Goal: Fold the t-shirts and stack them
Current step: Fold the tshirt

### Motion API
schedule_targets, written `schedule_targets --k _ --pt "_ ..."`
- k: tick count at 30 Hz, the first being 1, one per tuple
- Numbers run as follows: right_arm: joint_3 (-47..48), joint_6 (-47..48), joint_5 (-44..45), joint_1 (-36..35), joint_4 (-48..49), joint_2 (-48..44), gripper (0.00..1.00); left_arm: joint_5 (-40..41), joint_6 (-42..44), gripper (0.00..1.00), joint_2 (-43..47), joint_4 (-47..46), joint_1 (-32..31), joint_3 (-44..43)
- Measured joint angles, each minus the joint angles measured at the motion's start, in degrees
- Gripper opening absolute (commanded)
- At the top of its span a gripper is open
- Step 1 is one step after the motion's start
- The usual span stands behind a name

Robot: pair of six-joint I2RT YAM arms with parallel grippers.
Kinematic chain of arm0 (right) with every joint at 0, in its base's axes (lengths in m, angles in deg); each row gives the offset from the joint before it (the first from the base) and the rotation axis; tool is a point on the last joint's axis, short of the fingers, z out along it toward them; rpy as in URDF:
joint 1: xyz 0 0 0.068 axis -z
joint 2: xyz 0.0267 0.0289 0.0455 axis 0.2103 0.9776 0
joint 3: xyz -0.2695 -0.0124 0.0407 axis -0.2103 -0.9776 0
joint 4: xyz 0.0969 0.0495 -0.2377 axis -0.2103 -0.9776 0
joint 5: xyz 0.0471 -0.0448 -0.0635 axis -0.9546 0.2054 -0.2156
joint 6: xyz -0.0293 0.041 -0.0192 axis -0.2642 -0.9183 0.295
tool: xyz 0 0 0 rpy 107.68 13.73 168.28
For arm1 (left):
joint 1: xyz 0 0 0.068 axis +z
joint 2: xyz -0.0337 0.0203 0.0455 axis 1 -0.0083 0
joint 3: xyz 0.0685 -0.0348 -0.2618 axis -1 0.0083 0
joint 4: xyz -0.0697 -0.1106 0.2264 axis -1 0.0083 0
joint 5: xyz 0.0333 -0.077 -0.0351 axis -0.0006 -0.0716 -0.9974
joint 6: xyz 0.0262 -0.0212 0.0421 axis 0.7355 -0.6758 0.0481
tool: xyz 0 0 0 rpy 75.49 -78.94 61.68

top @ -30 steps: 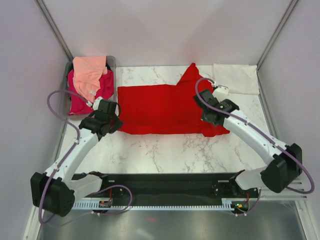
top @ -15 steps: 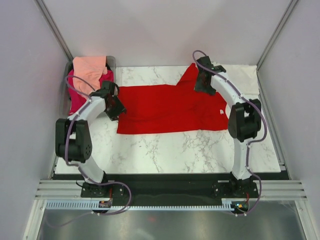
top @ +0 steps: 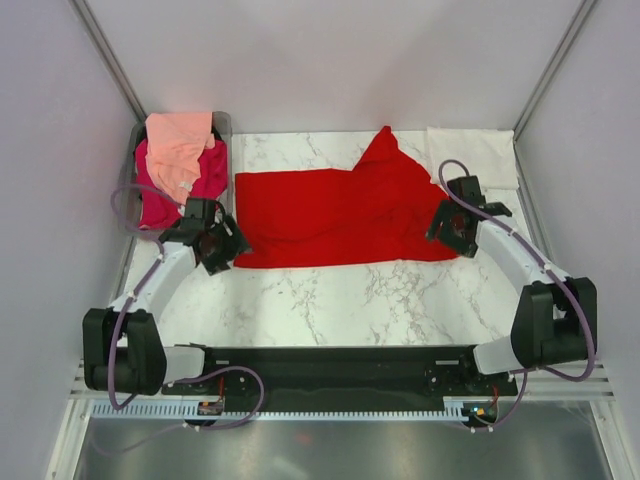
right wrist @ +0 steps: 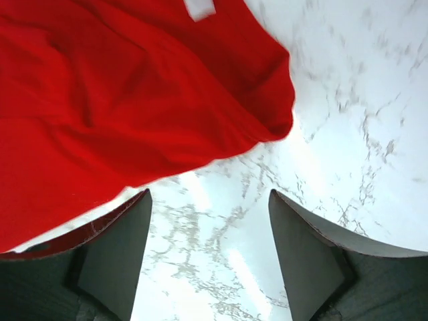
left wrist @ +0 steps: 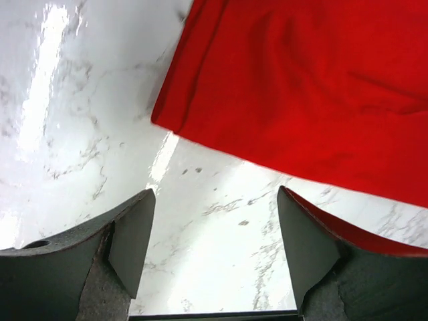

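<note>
A bright red t-shirt (top: 340,215) lies spread across the marble table (top: 330,300), one sleeve pointing to the back. My left gripper (top: 222,245) stands open just off the shirt's near-left corner (left wrist: 167,120), nothing between its fingers (left wrist: 130,244). By the shirt's right edge my right gripper (top: 452,230) is open too, over bare marble. The red cloth (right wrist: 134,100) with its white tag (right wrist: 199,8) lies just beyond the right fingers (right wrist: 117,251). A cream-white t-shirt (top: 472,157) lies folded at the back right. Peach (top: 178,145) and magenta-pink (top: 160,195) tees fill a bin at the back left.
The grey bin (top: 224,125) stands at the table's back left corner, close behind my left gripper. Pale walls and metal posts (top: 110,65) close in both sides and the back. A black rail (top: 330,365) with the arm bases runs along the near edge.
Both grippers have opened and let go of the red shirt. They carried its near edge backward, then drew away toward the shirt's left and right ends. The shirt now lies flatter.
</note>
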Motion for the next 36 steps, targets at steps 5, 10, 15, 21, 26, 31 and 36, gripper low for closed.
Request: schedule_targets --k 5,10,15,21,26,31,36 --pt "-10.1 0.0 -5.2 4.7 5.2 2.1 0.74 -0.7 0.0 0.81 1.1 -2.9 0.0 6.9" --pt "-10.9 0.7 -7.7 7.8 9.9 5.0 0.72 -1.0 -0.3 0.81 -0.7 -7.7 0.0 9.3" --pt "-10.6 1.6 -9.3 10.8 14.5 9.6 0.63 -1.0 -1.1 0.78 -3.2 -12.6 0.0 11.0" --pt "-9.0 3.2 -10.0 12.0 18.2 12.2 0.26 -0.5 -2.4 0.57 -7.9 -17.2 0.0 10.4" --pt "-9.1 3.1 -10.9 12.1 20.6 13.0 0.0 -0.1 -4.0 0.03 -11.8 -21.0 0.0 9.4" --pt "-7.0 3.0 -12.7 12.2 18.5 13.7 0.0 -0.2 -4.2 0.02 -14.7 -18.5 0.0 4.8" --pt "4.3 3.0 -13.1 12.5 9.9 11.8 0.0 -1.2 -4.2 0.02 -10.9 -10.3 0.2 -3.7"
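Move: The near-left corner of the red t-shirt lies about 3 cm ahead of the left hand, 1 cm to its left and 8 cm below. The near-right corner lies roughly 3 cm ahead of the right hand, 4 cm to its right and 9 cm down. From the left hand the grey bin is some 28 cm ahead, 16 cm left; from the right hand the folded white cloth is about 34 cm ahead, 10 cm right. Both grippers pinch the near corners of the red t-shirt, the left at the left corner, the right at the right. Each drops 8 to 9 cm, easing back a little before creeping forward, the right also going 4 cm rightward; the fingers shut low down, then both hands, still gripping, rise about 6 cm and head forward. ##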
